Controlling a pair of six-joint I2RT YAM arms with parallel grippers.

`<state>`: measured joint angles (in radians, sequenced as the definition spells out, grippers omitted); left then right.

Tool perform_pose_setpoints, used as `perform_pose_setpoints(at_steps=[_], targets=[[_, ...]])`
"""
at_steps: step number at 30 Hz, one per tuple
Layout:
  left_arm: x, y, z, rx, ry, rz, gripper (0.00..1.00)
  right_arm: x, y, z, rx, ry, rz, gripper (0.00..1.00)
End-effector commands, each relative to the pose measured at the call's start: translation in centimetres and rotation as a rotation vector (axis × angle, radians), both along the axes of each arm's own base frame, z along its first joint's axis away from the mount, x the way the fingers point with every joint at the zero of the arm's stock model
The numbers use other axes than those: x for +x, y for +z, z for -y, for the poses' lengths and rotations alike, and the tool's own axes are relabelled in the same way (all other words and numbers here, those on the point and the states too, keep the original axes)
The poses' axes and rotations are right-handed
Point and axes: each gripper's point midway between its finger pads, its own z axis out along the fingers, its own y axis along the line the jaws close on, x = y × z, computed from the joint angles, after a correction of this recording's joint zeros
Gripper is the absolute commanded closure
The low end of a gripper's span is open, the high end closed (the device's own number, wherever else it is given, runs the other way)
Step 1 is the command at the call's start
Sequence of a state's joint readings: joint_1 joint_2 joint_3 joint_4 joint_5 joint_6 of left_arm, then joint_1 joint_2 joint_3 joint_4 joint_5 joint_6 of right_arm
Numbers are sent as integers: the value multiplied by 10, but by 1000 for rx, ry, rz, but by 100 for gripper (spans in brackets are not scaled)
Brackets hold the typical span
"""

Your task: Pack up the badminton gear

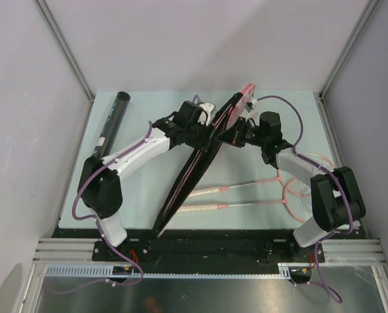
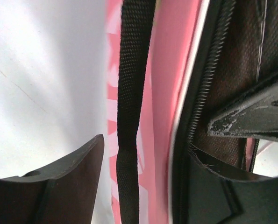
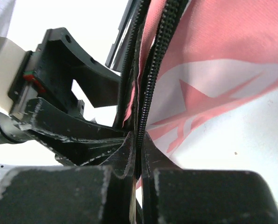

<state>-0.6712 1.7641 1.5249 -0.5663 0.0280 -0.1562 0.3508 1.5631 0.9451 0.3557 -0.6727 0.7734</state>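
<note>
The long pink racket bag stands on edge, lifted diagonally across the table's middle. My right gripper is shut on its black zipper edge, the fingertips pinched tight. My left gripper is open on the bag's other side. The black strap and the pink bag wall hang between its fingers, the wall's edge lying against one of them. Two pink-framed rackets lie flat on the right of the table, handles pointing left. A black tube lies at the far left.
Grey walls with metal posts close in the table on the left, back and right. The rackets' heads lie partly under my right arm. The two grippers face each other closely across the bag; the left gripper's body fills the right wrist view's left side.
</note>
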Motion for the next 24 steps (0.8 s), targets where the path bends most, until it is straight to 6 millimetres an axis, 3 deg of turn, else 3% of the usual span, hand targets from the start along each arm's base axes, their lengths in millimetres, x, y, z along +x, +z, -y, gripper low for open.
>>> perform_pose_setpoints(at_steps=[1, 3, 5, 8, 9, 11, 13, 14, 17, 20, 22, 24], targets=[[-17, 5, 5, -37, -83, -27, 38, 7, 56, -9, 73, 59, 205, 100], [-10, 4, -3, -6, -36, -1, 51, 7, 55, -9, 71, 66, 206, 100], [-7, 11, -7, -1, -5, 22, 60, 9, 54, -8, 65, 65, 205, 100], [3, 26, -21, 13, 72, 79, 81, 16, 44, -6, 23, 46, 194, 100], [5, 30, -24, 7, 102, 86, 99, 19, 33, -3, -19, 30, 177, 100], [10, 36, -40, 17, 179, 110, 100, 42, 19, 9, -108, -99, 158, 97], [14, 41, -56, 27, 266, 134, 99, 58, -11, 29, -249, -232, 79, 90], [16, 42, -64, 32, 302, 140, 100, 61, -25, 35, -296, -258, 13, 79], [19, 46, -82, 11, 402, 144, 100, 60, -41, 45, -330, -281, -78, 64], [21, 41, -90, -13, 445, 111, 100, 54, -40, 46, -340, -281, -112, 52], [23, 34, -90, -7, 452, 91, 100, 45, -23, 43, -323, -266, -98, 47], [26, 30, -93, 14, 472, 87, 100, 30, -20, 51, -360, -282, -130, 40]])
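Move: The racket bag's left zipper edge lies between the left hand's open fingers, about 1 cm below their middle; the upper racket handle lies on the table some 12 cm back, 2 cm left and 15 cm below. The right hand, roughly 6 cm to the right of the left one and slightly higher, still holds the bag's right zipper edge between its shut fingers. From the right hand the upper racket handle is about 12 cm back, 6 cm left and 18 cm below. Left fingers pinch the bag's left edge and draw it some 8 cm left; right fingers open, sinking forward. ##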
